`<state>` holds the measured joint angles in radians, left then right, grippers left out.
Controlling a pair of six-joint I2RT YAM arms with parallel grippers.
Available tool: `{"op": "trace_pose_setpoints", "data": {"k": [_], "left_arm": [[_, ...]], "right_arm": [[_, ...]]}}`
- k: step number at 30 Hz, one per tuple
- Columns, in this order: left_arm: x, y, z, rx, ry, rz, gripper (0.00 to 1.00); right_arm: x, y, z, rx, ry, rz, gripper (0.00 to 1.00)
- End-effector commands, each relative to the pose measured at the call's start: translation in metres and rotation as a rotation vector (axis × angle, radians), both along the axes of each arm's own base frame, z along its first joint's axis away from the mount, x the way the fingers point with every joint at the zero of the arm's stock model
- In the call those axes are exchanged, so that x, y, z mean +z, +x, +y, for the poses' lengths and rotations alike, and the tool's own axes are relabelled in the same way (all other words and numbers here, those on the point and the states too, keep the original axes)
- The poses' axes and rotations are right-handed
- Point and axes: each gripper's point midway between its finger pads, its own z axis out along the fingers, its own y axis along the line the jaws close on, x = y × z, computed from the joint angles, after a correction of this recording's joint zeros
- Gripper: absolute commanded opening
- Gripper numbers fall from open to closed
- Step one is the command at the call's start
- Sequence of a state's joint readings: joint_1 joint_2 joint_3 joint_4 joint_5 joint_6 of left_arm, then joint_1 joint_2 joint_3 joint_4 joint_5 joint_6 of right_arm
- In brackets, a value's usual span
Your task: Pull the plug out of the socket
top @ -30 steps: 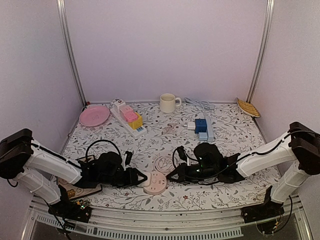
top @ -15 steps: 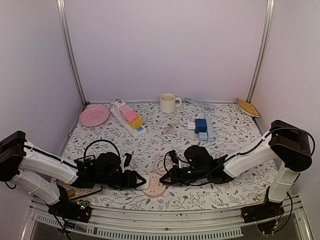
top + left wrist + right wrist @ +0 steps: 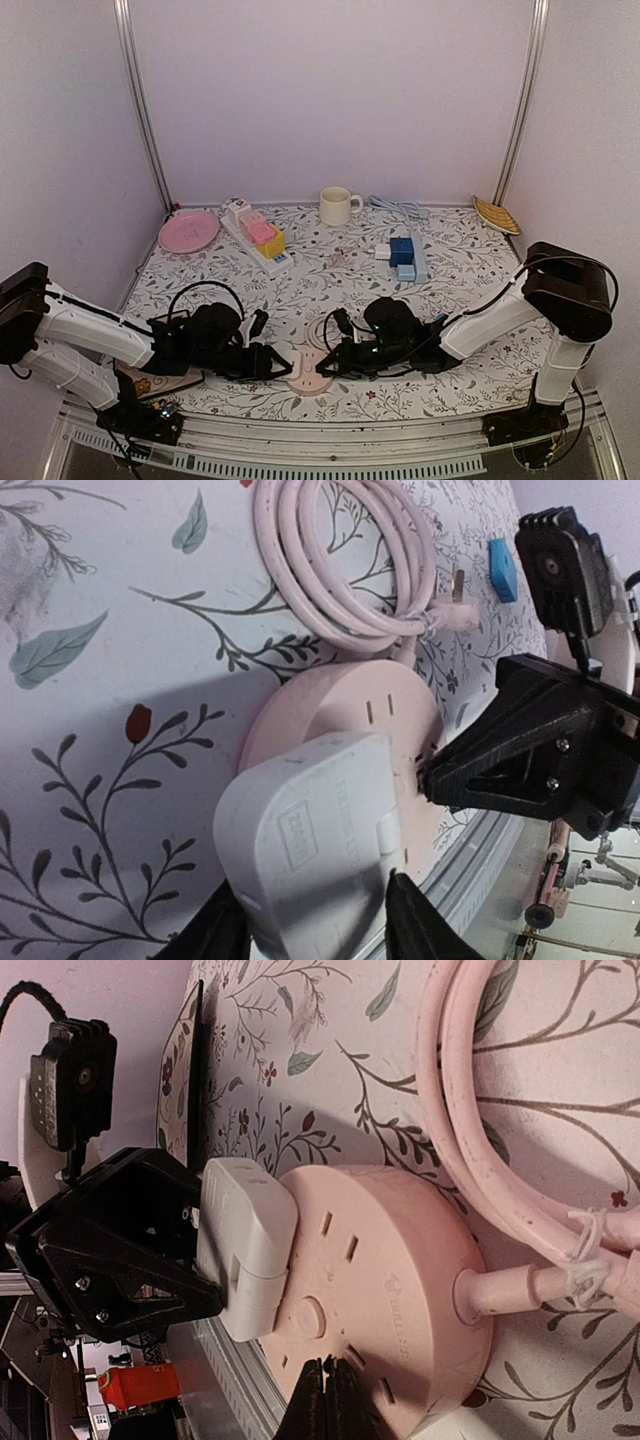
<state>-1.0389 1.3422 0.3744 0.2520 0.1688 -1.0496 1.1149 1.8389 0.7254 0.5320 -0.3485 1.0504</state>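
Observation:
A round pink socket (image 3: 308,372) lies near the table's front edge, and a white plug (image 3: 310,840) sits in its left part. My left gripper (image 3: 315,920) is around the plug, one black finger (image 3: 215,930) on each side of it. From the right, my right gripper (image 3: 328,1370) is shut, its tips resting on the socket's (image 3: 400,1250) top face beside the round button. In the right wrist view the plug (image 3: 245,1245) stands against the left gripper's fingers (image 3: 130,1260). The socket's pink cable (image 3: 340,570) lies coiled just behind it.
A pink plate (image 3: 188,231), a white power strip with yellow and pink plugs (image 3: 258,240), a cup (image 3: 337,206), a strip with blue adapters (image 3: 405,255) and a woven dish (image 3: 496,215) stand at the back. The metal front rail (image 3: 330,425) runs right below the socket.
My right arm has reached leftward and its shut tips now rest on the socket. The left gripper has stayed around the plug.

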Motion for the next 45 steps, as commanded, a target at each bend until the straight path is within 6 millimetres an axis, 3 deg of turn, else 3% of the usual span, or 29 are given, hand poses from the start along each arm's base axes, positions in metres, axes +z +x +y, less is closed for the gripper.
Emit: {"op": "trace_pose_setpoints", "data": {"k": [1, 16, 21, 35, 45], "left_arm": [[0.007, -0.001, -0.007, -0.022, -0.056, 0.002, 0.43], [0.018, -0.007, -0.018, -0.057, -0.171, 0.024, 0.17], [0.025, -0.007, -0.024, -0.072, -0.206, 0.024, 0.00], [0.078, -0.003, -0.028, -0.069, -0.388, -0.084, 0.00], [0.078, 0.002, -0.028, -0.026, -0.406, -0.066, 0.00]], "right_arm": [[-0.004, -0.002, 0.005, 0.010, 0.003, 0.007, 0.03], [-0.021, -0.004, 0.003, 0.004, -0.033, 0.036, 0.03], [-0.026, -0.004, 0.000, -0.004, -0.046, 0.039, 0.03], [-0.038, -0.004, -0.008, -0.029, -0.079, 0.057, 0.03], [-0.051, -0.003, -0.013, -0.031, -0.106, 0.075, 0.03]]}}
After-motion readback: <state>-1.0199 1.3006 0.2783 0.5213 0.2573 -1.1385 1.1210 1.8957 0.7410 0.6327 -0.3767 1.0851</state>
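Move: The white plug already stands between the left gripper's half-open fingers, its middle about 2 cm right of the hand point and 1 cm below. The pink socket's middle lies roughly 5 cm right, 1 cm back and 2 cm lower; the coiled cord lies some 8 cm right, 7 cm forward and 4 cm lower. From the right hand, whose shut fingertips are at the socket's face, the plug is about 6 cm left, 1 cm forward and level; the socket's middle is 2 cm left, level fore and aft, and 2 cm lower. Close the left fingers on the plug while raising the gripper and easing it some 2 cm right. Keep the grip and draw up and slightly back left, about 3 cm of rise in all, tipping the fingertips up some 13 degrees. Keep the right fingers shut against the socket's face and edge them just over 1 cm left, towards the plug. ##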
